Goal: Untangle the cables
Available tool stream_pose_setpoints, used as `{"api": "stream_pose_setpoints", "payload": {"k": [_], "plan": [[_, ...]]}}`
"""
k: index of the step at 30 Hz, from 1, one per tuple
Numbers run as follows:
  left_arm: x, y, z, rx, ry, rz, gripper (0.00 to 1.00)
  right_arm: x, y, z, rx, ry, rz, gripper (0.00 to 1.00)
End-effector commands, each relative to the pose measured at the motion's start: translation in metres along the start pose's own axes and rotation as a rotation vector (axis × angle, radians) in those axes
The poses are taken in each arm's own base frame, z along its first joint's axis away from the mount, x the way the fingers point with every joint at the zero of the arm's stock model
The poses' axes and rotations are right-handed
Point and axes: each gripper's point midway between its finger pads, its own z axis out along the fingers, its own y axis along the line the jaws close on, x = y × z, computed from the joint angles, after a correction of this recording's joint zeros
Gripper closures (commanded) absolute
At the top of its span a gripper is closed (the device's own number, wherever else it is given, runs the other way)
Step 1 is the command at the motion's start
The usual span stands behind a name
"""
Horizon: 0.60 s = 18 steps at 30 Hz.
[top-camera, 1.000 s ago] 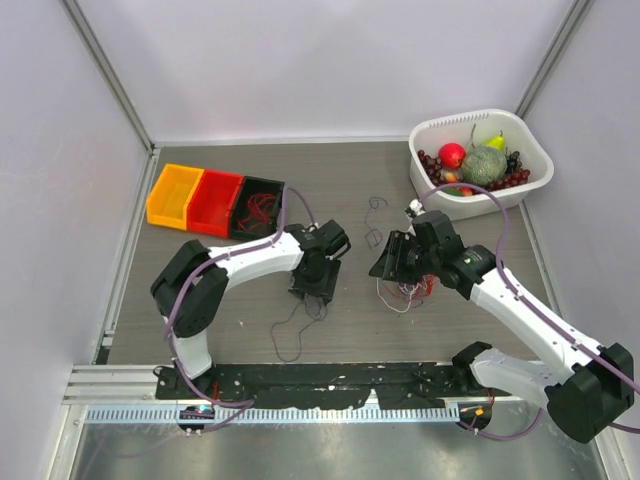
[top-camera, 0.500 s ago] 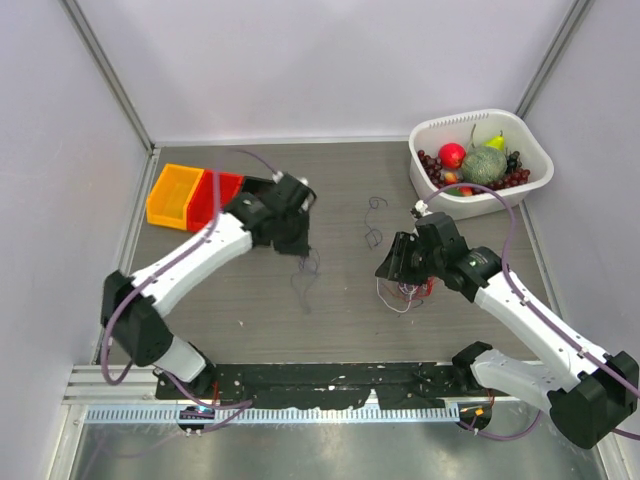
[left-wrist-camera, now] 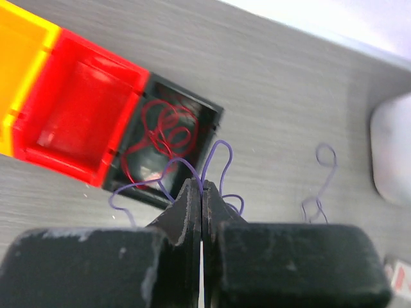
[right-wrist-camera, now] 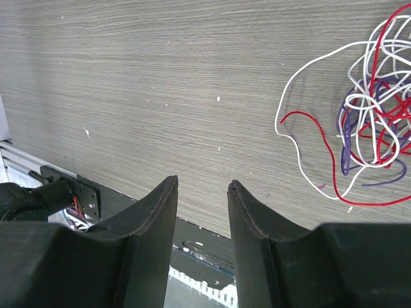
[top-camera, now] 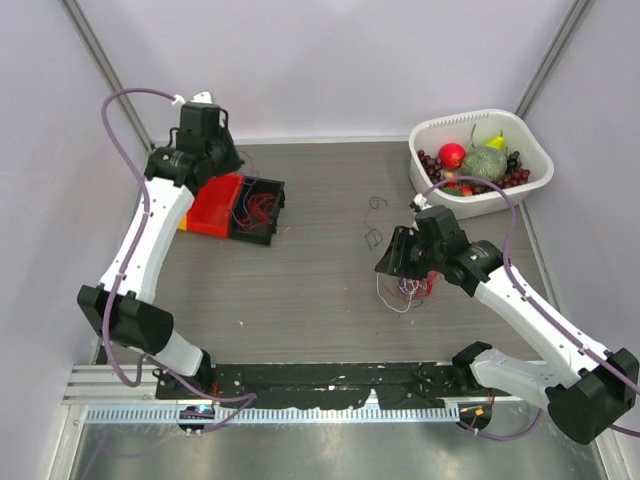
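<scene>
The cables are a small tangle (top-camera: 405, 291) of thin red, white and purple wires (right-wrist-camera: 376, 125) lying on the wood-grain table. My right gripper (top-camera: 390, 263) hangs just left of it, open, with nothing between its fingers (right-wrist-camera: 201, 183). My left gripper (top-camera: 218, 160) is raised high at the back left, above the bins. It is shut on one thin purple wire (left-wrist-camera: 215, 160) that loops out of its tips (left-wrist-camera: 201, 187). Another loose purple wire (top-camera: 375, 220) lies on the table by itself (left-wrist-camera: 321, 183).
A black bin (top-camera: 258, 208) holds coiled red wires (left-wrist-camera: 168, 128), with a red bin (top-camera: 212, 205) and a yellow-orange bin (left-wrist-camera: 19, 70) beside it. A white basket (top-camera: 465, 116) of fruit stands at the back right. Purple hoses arc off both arms.
My left gripper closed on the purple wire at the table's middle and carried it up and back-left over the bins. The right arm has barely shifted.
</scene>
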Motion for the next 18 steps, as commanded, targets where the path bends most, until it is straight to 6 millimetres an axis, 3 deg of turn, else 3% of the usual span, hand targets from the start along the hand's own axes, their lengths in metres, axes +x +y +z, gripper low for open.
{"api": "stream_pose_setpoints", "payload": {"k": [1,7,10,13,18], "plan": [[-0.055,0.025,0.02,-0.046,-0.144,-0.009,1.0,-0.017,0.017,-0.019,-0.047,-0.056,-0.019,0.58],[-0.079,0.067,0.053,-0.116,-0.167,-0.014,1.0,-0.018,0.014,-0.024,-0.021,-0.06,-0.03,0.58],[-0.087,0.077,0.069,-0.106,-0.177,-0.016,1.0,-0.018,0.018,-0.023,-0.035,-0.045,-0.036,0.58],[-0.085,0.087,0.088,-0.112,-0.157,-0.041,1.0,-0.025,0.016,-0.022,-0.012,-0.052,-0.067,0.58],[-0.064,0.098,0.122,-0.115,-0.1,-0.038,1.0,-0.037,0.017,-0.018,0.022,-0.062,-0.065,0.59]]}}
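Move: The left hand already holds a purple cable high above the bins; the red bin's middle lies about 13 cm to its left, 7 cm ahead and 26 cm below. At the same depth, the black bin with the red cables is some 4 cm ahead and 2 cm left, the yellow bin about 9 cm ahead and 23 cm left. From the empty right hand the red bin lies roughly 21 cm ahead, 41 cm left and 12 cm lower. Forward and to the left in about equal parts, some 10 cm each, the left hand swings from above the black bin towards the red bin, sinking about 5 cm on the way and slowing towards the end. The wrist turns some 10 degrees counter-clockwise, while the shut fingers keep their pinch on the purple cable, its loops hanging free. ##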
